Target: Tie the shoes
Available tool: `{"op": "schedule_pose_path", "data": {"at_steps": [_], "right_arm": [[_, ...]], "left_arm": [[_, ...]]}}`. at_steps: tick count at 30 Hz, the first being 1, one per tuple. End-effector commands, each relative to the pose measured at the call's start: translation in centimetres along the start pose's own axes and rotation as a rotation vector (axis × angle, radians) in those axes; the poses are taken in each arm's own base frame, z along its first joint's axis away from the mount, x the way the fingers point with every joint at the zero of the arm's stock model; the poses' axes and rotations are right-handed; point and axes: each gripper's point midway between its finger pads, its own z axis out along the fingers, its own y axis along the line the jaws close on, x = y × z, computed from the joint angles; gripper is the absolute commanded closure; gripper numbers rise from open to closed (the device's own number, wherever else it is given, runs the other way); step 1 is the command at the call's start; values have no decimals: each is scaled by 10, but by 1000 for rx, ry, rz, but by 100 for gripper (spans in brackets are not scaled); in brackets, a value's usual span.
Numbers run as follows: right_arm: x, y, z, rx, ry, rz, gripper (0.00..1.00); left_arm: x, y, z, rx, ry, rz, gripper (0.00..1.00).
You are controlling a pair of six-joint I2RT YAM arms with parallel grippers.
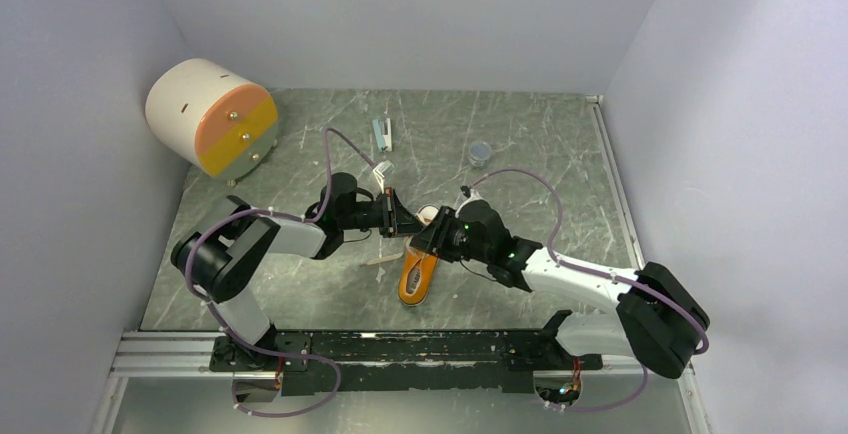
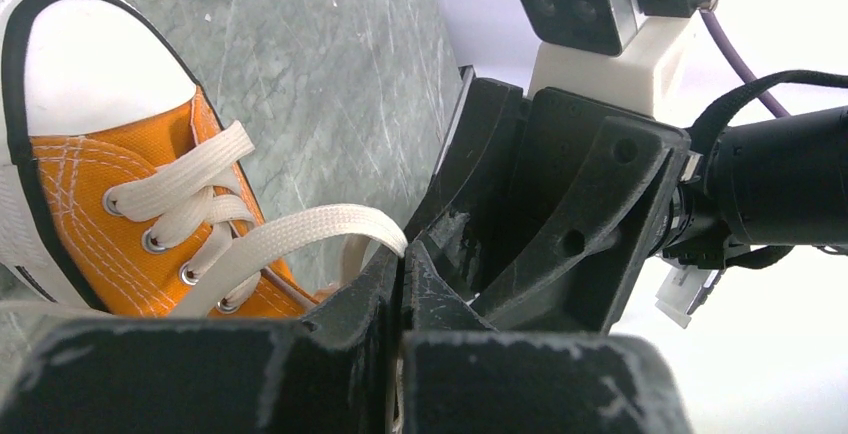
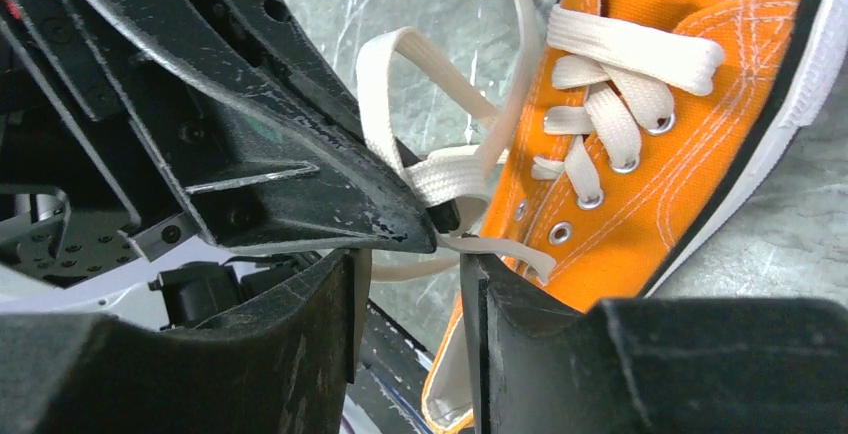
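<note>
The orange shoe [image 1: 418, 276] lies in the middle of the table, heel toward the arm bases, its white toe cap partly showing between the grippers from above. In the left wrist view the shoe [image 2: 110, 204] sits at the left, and a white lace [image 2: 290, 234] runs from its eyelets into my left gripper [image 2: 403, 256], which is shut on it. In the right wrist view my right gripper [image 3: 412, 260] stands open beside the shoe [image 3: 660, 154]. The left gripper's fingertip [image 3: 400, 224] sits just above that gap, pinching the lace loop [image 3: 440, 179]. A loose strand drapes over my right finger's tip.
A white cylinder with an orange and yellow face [image 1: 212, 116] stands at the back left. A small teal and white item [image 1: 382, 134] and a small grey round item [image 1: 480, 153] lie at the back. Walls close in on three sides.
</note>
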Motion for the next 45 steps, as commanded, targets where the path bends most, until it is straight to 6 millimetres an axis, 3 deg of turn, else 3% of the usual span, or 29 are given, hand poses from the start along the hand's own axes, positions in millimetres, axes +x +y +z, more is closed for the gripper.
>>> {"op": "schedule_pose_path", "data": {"at_steps": [1,12,22,36,39,44,45], "right_arm": [[-10,-5,2,77,-68,9,58],[-18,-12,5,77,-167,65,64],[-19,-13,15,101,-234,61,59],[-37,-14,20,139,-359,-9,60],[-40,-14,25,151,-363,-30,66],[-33,-19,23,181,-328,-26,98],[-28,-20,19,195,-293,-19,100]], "left_arm": [[-6,-14,1,56,2,48,95],[-4,-14,0,62,4,42,95],[0,-15,-2,72,19,38,95],[5,-14,-3,88,26,22,95],[5,-14,-2,92,31,24,95],[4,-13,-3,80,32,31,95],[4,-12,-3,75,30,31,95]]}}
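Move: The lace strand the right fingers will close on lies about 2 cm ahead of them and 3 cm lower, straight in front. The left fingertips, holding a lace, are about 2 cm ahead of the right hand and 1 cm above it. The shoe's middle is level with it fore and aft, some 2 cm right and 6 cm below. From the left hand, that strand is about 4 cm straight down. Down and forward under the left fingertips, the right hand works in by about 4 cm towards the strand at the wrapped lace, turning some 15 degrees clockwise as it goes. Its half-open fingers shut only at the very end, pinching the strand. The left hand stays nearly in place, keeping its hold on the other lace. ##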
